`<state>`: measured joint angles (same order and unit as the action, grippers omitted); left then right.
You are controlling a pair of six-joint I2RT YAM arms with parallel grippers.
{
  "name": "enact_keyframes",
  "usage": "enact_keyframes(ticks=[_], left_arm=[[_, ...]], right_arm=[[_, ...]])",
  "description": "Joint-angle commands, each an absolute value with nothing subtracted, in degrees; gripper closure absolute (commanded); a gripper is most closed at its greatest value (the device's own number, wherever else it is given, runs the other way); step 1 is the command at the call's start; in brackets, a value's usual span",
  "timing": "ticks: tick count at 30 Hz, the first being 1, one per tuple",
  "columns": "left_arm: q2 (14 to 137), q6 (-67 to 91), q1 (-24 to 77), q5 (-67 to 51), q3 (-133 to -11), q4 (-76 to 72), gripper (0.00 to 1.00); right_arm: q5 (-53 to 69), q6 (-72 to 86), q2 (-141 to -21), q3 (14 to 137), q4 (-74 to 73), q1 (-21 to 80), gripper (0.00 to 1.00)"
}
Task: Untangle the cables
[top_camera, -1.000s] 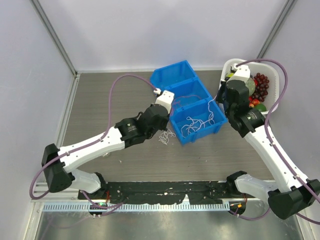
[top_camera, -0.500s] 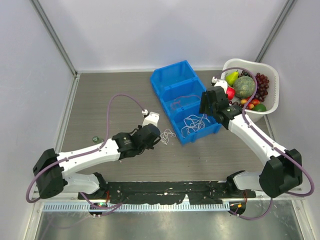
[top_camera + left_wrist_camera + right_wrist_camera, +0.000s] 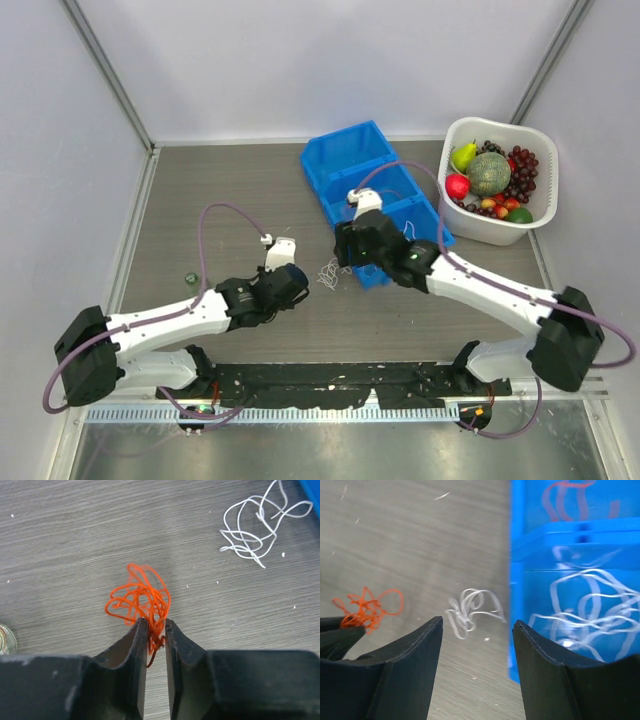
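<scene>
An orange-red cable [image 3: 140, 597] hangs bunched above the table in the left wrist view. My left gripper [image 3: 156, 622] is nearly shut, and strands of that cable fill the narrow gap at its tips. A small white cable [image 3: 255, 530] [image 3: 328, 273] lies loose on the table to the right of it, next to the blue bin. My right gripper [image 3: 478, 621] hangs open just above that white cable [image 3: 470, 611], with nothing between its fingers. More white cables [image 3: 590, 605] sit tangled in the near compartment of the blue bin [image 3: 517, 555]. A reddish cable [image 3: 565, 500] lies in the compartment behind.
The blue three-compartment bin [image 3: 340, 158] stands mid-table, just right of both grippers [image 3: 345, 250]. A white basket [image 3: 495, 122] of fruit sits at the back right. A small round object [image 3: 189, 279] lies on the table just behind my left forearm.
My right arm swung left, from over the bin down toward the table by the loose white cable, and its gripper opened. My left arm drew back toward the near left, and its jaws parted slightly.
</scene>
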<state>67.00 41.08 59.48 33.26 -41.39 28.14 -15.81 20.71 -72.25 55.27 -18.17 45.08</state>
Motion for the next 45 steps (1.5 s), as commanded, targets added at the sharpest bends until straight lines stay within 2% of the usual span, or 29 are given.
enact_keyframes(ticks=[1,5,8,16,23,26,32,37,45], left_arm=[[64.08,44.91,59.15,35.77,-40.26,29.18,0.68],[59.43,44.48,59.24,33.15,-38.41,27.96,0.37],[53.72,42.46,59.24,29.63,-35.87,24.62,0.25],[42.37,40.25,59.15,26.72,-33.13,19.25,0.22],[43.76,36.39,59.15,24.61,-37.52,19.6,0.17],[45.08,35.51,59.15,24.43,-38.93,19.51,0.17],[45.7,35.42,59.24,23.55,-39.02,18.19,0.17],[45.44,35.42,59.24,24.26,-38.94,18.37,0.17],[45.0,35.95,59.15,24.61,-39.02,19.07,0.17]], right_arm=[[-13.63,26.45,-79.88,55.46,-11.61,48.95,0.41],[-17.57,38.46,-81.12,52.65,-7.57,49.04,0.45],[-19.06,42.44,-81.21,50.28,-3.35,49.04,0.44],[-25.22,57.47,-85.51,49.05,-4.58,49.04,0.57],[-25.05,61.44,-89.55,49.22,-2.64,49.04,0.57],[-25.05,57.07,-90.88,50.62,-3.34,49.74,0.59],[-34.0,44.05,-89.74,54.93,-9.66,54.49,0.55],[-31.03,37.46,-90.17,56.07,-7.83,54.58,0.53],[-28.39,35.6,-97.81,61.7,-8.35,54.4,0.6]])
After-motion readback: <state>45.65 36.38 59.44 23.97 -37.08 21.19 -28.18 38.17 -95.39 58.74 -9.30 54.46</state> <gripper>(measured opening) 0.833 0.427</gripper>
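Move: The orange cable is still between the left fingertips, its loops hanging about 3 cm below the hand point. The loose white cable lies on the table, 7 cm ahead, 6 cm right and about 8 cm below the left hand. From the right hand that white cable is some 7 cm to the left, level fore-and-aft and 16 cm down; the blue box's near compartment is about 8 cm ahead and 8 cm right, the orange cable 13 cm left and 6 cm back. The orange cable is let go as the left fingers open wide; that hand then rises about 8 cm off it, drawing slightly back and rolling its left side down some 20 degrees, and stays there. Meanwhile the right hand swings left and sinks about 12 cm towards the loose white cable, turns clockwise and partly back, then eases up a little and farther left, its fingers narrowing but still open. ##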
